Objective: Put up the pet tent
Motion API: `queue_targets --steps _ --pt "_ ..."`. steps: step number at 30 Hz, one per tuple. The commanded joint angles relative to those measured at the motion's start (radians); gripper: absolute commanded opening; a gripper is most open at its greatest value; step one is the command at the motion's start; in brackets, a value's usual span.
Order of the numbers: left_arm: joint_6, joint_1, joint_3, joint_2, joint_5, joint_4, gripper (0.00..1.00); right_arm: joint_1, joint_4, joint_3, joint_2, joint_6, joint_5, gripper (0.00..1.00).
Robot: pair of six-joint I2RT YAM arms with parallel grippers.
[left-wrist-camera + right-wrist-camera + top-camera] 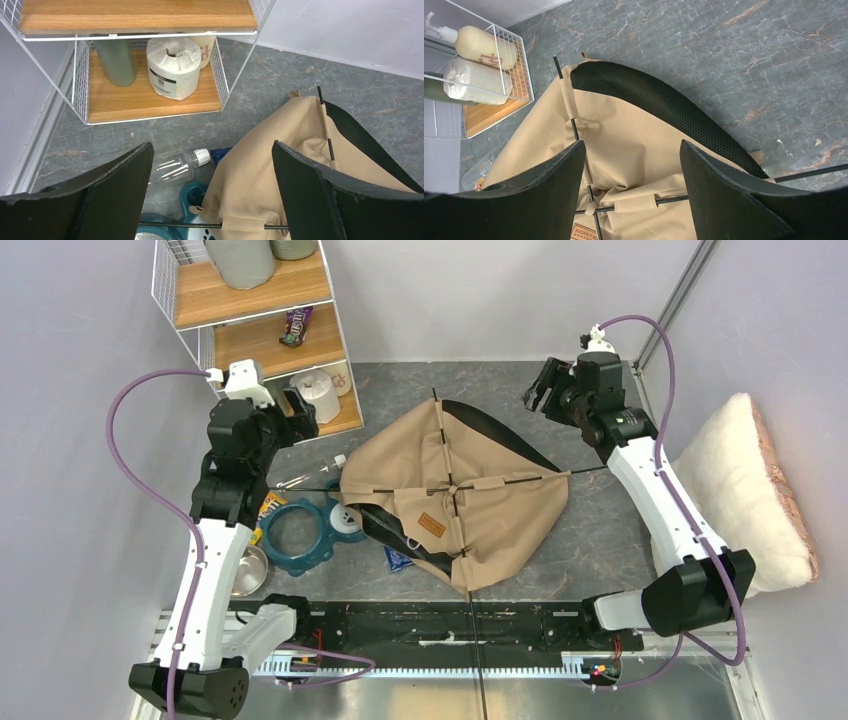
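The tan pet tent lies collapsed flat on the grey tabletop, its thin black poles crossing over the middle. Black lining shows along its far right edge, and a small brown patch label sits near the front. My left gripper hovers open to the left of the tent, in front of the shelf. In the left wrist view, fabric and one pole lie below the open gripper. My right gripper hangs open over the far right corner, behind and to the right of the pole crossing; it holds nothing.
A wire shelf holding a toilet roll stands at the back left. A clear bottle, a teal bowl stand, a metal bowl and a blue packet lie left of the tent. A fluffy white cushion leans at right.
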Motion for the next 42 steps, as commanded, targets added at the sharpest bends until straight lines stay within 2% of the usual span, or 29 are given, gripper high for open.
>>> queue_targets --steps 1,6,13,17,19,21,23,34,38,42 --pt "-0.028 -0.002 0.003 -0.035 -0.013 0.067 0.97 0.017 0.067 0.052 0.011 -0.004 -0.009 0.77" --pt "-0.070 -0.001 -0.042 -0.063 -0.010 0.092 0.97 0.060 0.109 0.055 0.035 -0.036 -0.058 0.79" --pt "-0.077 -0.002 -0.075 -0.076 0.089 0.091 0.96 0.181 0.174 0.091 0.123 -0.065 -0.073 0.79" --pt "-0.090 -0.001 -0.090 -0.079 0.159 0.095 0.96 0.270 0.232 0.126 0.216 -0.090 -0.070 0.69" --pt "-0.100 -0.001 -0.097 -0.073 0.183 0.096 0.95 0.309 0.264 0.146 0.268 -0.104 -0.033 0.62" --pt "-0.107 -0.002 -0.099 -0.065 0.201 0.093 0.94 0.342 0.271 0.181 0.324 -0.123 0.008 0.51" --pt "-0.112 -0.002 -0.100 -0.057 0.215 0.090 0.94 0.357 0.272 0.217 0.387 -0.135 0.040 0.45" --pt "-0.145 -0.002 -0.116 -0.023 0.272 0.086 0.91 0.366 0.239 0.328 0.611 -0.161 0.133 0.43" --pt "-0.144 -0.002 -0.116 -0.004 0.279 0.086 0.90 0.367 0.223 0.360 0.673 -0.173 0.150 0.39" --pt "-0.141 -0.003 -0.110 0.020 0.281 0.090 0.90 0.367 0.203 0.383 0.712 -0.183 0.166 0.32"
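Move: The aim is the sleeved far end of the upright tent pole: from the right hand about 21 cm to the left, 9 cm ahead and 19 cm below. From that hand, the pole crossing is some 18 cm left and 6 cm back, the black mesh panel's middle about 8 cm left and 5 cm ahead, both over 20 cm down. From the left hand, the sleeved end is about 23 cm right, 17 cm ahead and 24 cm below. The right hand heads for the sleeved far end of the tent pole, first sweeping about 20 cm left over the tent, then sinking some 14 cm while reaching forward, turning about 20 degrees counter-clockwise as its fingers close to roughly half their first gap; no touch is clear. The left hand, fingers wide, eases about 5 cm right and a little down towards the tent, turning slightly clockwise. ##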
